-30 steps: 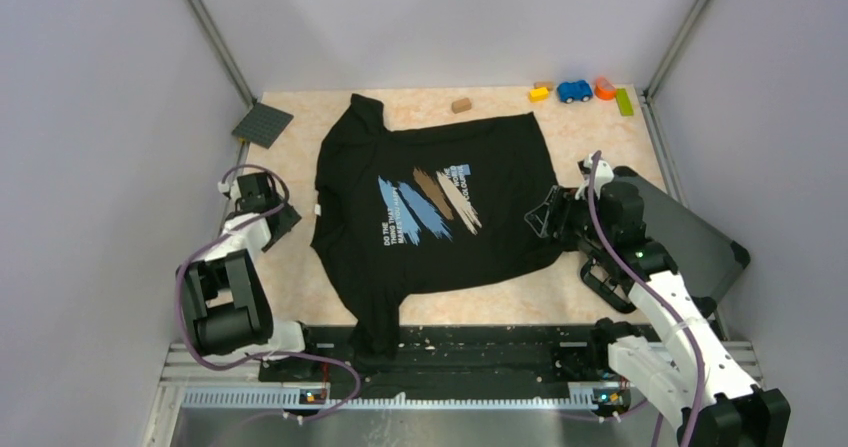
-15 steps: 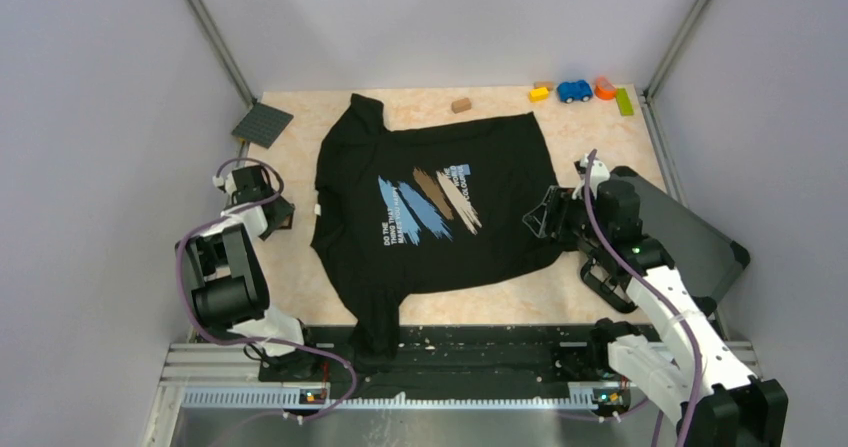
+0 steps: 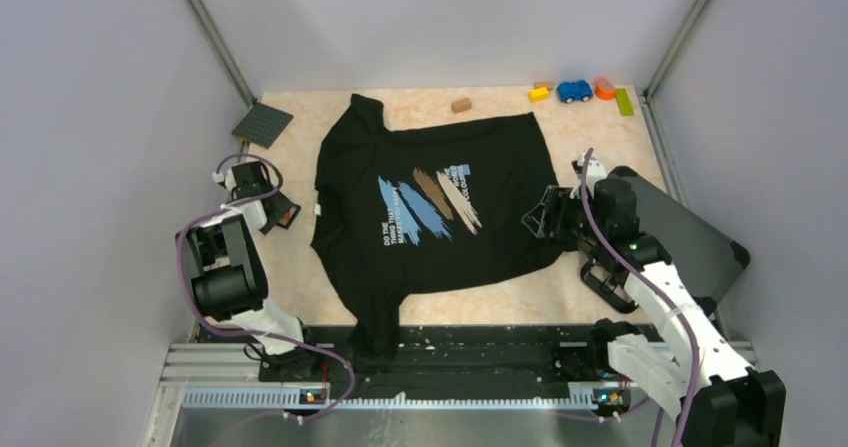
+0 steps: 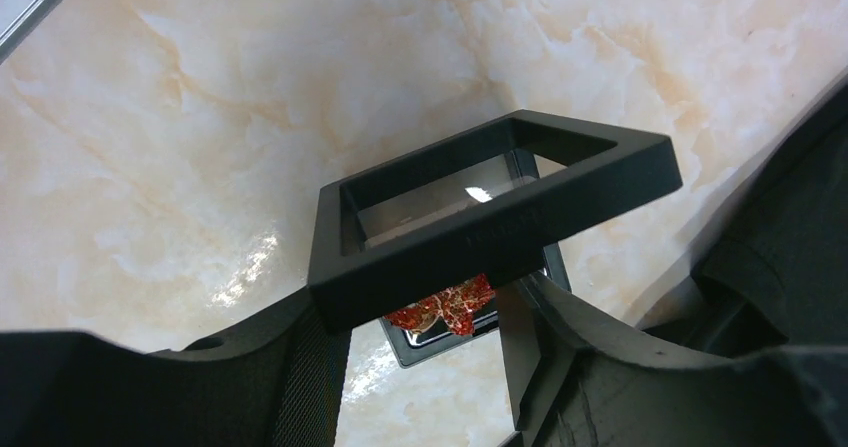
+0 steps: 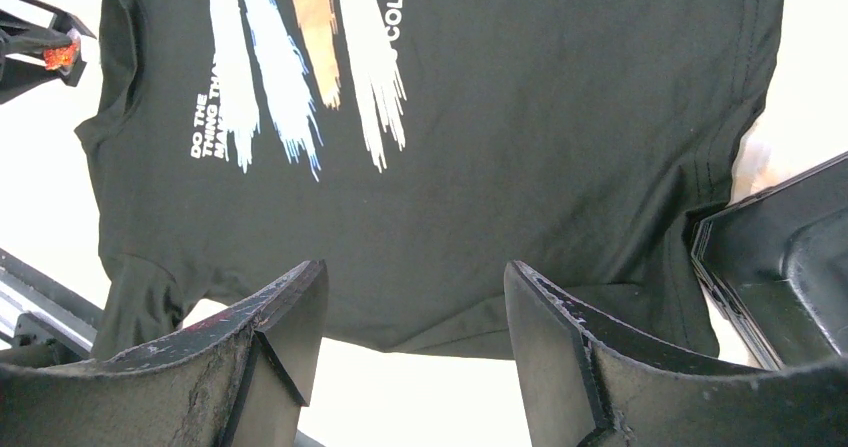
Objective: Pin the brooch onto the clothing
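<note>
The brooch (image 4: 445, 305), a tiny orange-red pin, lies in the base of a small black-framed clear box (image 4: 420, 349) on the table, left of the clothing. The box's lid (image 4: 500, 222) stands raised and crosses over both tips of my left gripper (image 4: 425, 317). Its jaws are open, with the brooch showing in the gap. The clothing, a black printed T-shirt (image 3: 430, 237), lies flat mid-table. My right gripper (image 5: 415, 272) hovers open and empty over the shirt's (image 5: 500, 167) right hem. In the right wrist view the brooch (image 5: 60, 55) glints at the far left.
A dark grey hard case (image 3: 680, 232) lies open under the right arm. A grey baseplate (image 3: 262, 124) sits at the back left. A brown block (image 3: 461, 105), a yellow block (image 3: 539, 94), a blue toy car (image 3: 574, 91) and an orange piece (image 3: 605, 89) line the back edge.
My left gripper has moved slightly toward the back of the table, beside the box, and its jaws have narrowed. The right gripper has barely moved.
</note>
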Controlling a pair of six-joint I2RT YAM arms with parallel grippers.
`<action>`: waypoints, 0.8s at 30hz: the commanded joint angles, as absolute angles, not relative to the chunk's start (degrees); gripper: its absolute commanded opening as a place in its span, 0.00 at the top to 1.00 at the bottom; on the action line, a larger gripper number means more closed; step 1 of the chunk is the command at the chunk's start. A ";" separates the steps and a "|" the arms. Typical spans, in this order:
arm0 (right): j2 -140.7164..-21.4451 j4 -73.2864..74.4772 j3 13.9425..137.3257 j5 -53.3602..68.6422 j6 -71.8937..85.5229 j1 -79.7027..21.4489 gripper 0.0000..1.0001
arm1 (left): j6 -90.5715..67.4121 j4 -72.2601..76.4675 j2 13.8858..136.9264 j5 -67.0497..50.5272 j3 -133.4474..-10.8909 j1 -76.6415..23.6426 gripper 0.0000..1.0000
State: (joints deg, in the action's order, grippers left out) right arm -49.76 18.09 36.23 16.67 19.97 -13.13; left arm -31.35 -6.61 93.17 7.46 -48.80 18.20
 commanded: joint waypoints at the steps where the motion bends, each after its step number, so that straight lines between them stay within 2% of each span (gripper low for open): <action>1: -50.45 15.18 36.56 17.48 19.54 -13.78 0.33 | -31.21 -5.61 93.73 6.79 -50.72 18.54 0.43; 8: -50.58 15.11 36.47 17.38 19.54 -13.76 0.33 | -30.85 -6.39 92.65 6.17 -50.22 18.53 0.58; 24: -50.28 15.41 36.26 17.31 19.59 -13.78 0.34 | -30.25 -8.42 81.41 6.14 -47.19 18.54 0.66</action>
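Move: The red brooch lies almost between the left fingertips, about 1 cm ahead and 1 cm below that hand. Its small black box is centred some 2 cm ahead and 1 cm to the right, also about 1 cm down, with the framed lid standing open over it. The spread clothing's middle is roughly 37 cm to the right and 4 cm ahead, 2 cm lower. From the right hand, the brooch is about 58 cm left, 8 cm ahead and 13 cm below. With its tips down at the brooch, the left hand closes its fingers by over a third of their gap, seeming to nip at the brooch, then comes away without it. After holding nearly in place through most of the closing, the hand rises about 5 cm straight up from the box, tips tilting up some 5 degrees, fingers left part open. ##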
